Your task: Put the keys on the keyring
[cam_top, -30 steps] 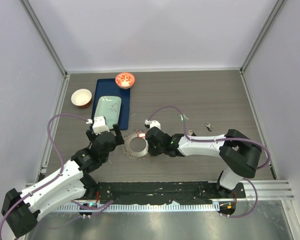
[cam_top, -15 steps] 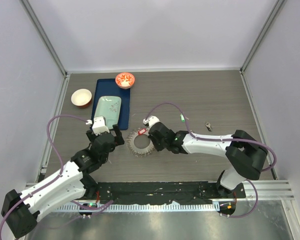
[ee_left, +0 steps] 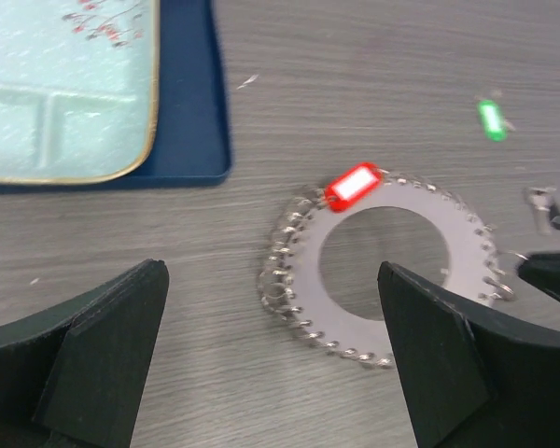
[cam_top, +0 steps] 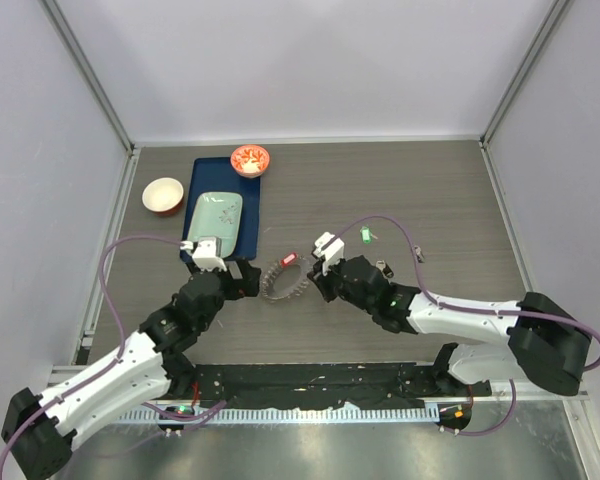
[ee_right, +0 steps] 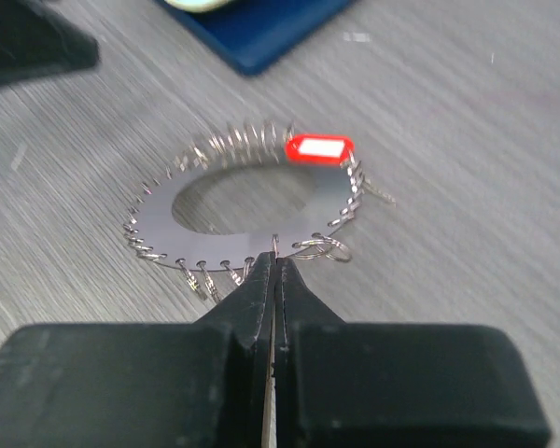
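Note:
The keyring (cam_top: 272,287) (ee_left: 303,280) (ee_right: 149,222), a silvery disc with a wire-looped rim, is held up off the table between both grippers. A red-tagged key (cam_top: 289,259) (ee_left: 353,185) (ee_right: 319,147) sits at its far rim. A green key (cam_top: 366,236) (ee_left: 490,119) lies apart to the right, and a dark key (cam_top: 384,267) (ee_left: 544,207) near it. My right gripper (cam_top: 318,281) (ee_right: 275,263) is shut on a small wire loop at the keyring's right rim. My left gripper (cam_top: 248,281) (ee_left: 272,271) stands open just above the ring's left rim, holding nothing.
A blue tray (cam_top: 250,200) (ee_left: 191,121) holding a pale green plate (cam_top: 213,215) (ee_left: 65,84) lies behind the left gripper. A red-patterned bowl (cam_top: 250,159) and a white bowl (cam_top: 163,196) stand at the back left. Purple cables loop over both arms.
The right arm swung out to the right with its gripper still at the ring. The keyring shifted and turned a little. The left gripper moved closer to the ring's left rim.

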Motion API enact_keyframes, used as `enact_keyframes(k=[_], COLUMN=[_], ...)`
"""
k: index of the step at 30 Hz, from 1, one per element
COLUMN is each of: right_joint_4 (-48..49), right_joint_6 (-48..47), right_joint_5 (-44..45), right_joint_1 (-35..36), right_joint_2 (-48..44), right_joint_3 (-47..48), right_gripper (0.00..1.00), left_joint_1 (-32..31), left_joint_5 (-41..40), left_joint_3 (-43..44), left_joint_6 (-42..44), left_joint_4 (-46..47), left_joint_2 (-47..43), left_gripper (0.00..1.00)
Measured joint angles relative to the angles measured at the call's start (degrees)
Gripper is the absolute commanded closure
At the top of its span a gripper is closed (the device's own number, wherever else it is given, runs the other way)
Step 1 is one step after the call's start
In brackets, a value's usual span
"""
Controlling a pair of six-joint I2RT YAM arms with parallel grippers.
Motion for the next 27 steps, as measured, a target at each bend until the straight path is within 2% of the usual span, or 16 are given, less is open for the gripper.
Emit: enact_keyframes(k=[9,16,20,23,24,27], right_joint_4=[6.29,8.13,7.58,6.10,5.81,4.81], right_joint_6=[-3.10,-5.68,-6.95,-7.89,-8.11,-8.83], right_joint_5=[-4.68,-8.81,-12.52,-14.95,-15.58,-17.94], right_joint_1=[0.00,0.00,0.00,0.00,-0.02,0.00], right_joint_2=[-7.87,-15.45,-17.90,-19.63,-20.06,-21.75], right_joint_3=[-0.02,-0.02,0.02,0.07,0.09,0.09], right_gripper=[0.99,0.99,0.99,0.99,0.99,0.99], left_joint_1=[0.00,0.00,0.00,0.00,0.00,0.00], left_joint_5=[13.73,22.88,28.70,33.51,35.23,39.21], left_joint_3=[-3.41,-1.77,1.27,3.26,3.82,5.18], left_joint_6=[6.14,9.70,10.14,10.58,10.99,12.46], left_joint_4=[11.06,15.08,17.09,18.43,18.84,19.06], left_joint_2=[-9.77,-11.89,-8.96,-6.75,-6.23,-5.46], left_gripper=[0.00,0.02,0.12,0.26,0.33,0.42])
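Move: The keyring's middle is about 10 cm to the left hand's right, 1 cm ahead and some 6 cm below it. The right hand, shut on the keyring's raised edge wire, has the middle about 5 cm to its left, 2 cm ahead and 5 cm below. From the left hand the blue tray is centred roughly 19 cm ahead, 4 cm left, 9 cm down. From the right hand the green key lies about 12 cm ahead, 12 cm right, and the black key 4 cm ahead, 16 cm right, both 9 cm down. The keyring is hoisted by its wire, still pinched in the shut right fingers, which rise about 15 cm and later draw back some 5 cm, tipping up and turning slightly counter-clockwise. The open left hand climbs alongside, swings right towards it and back, turns clockwise about 40 degrees and tips up, its fingers starting to close around the keyring's near side. ##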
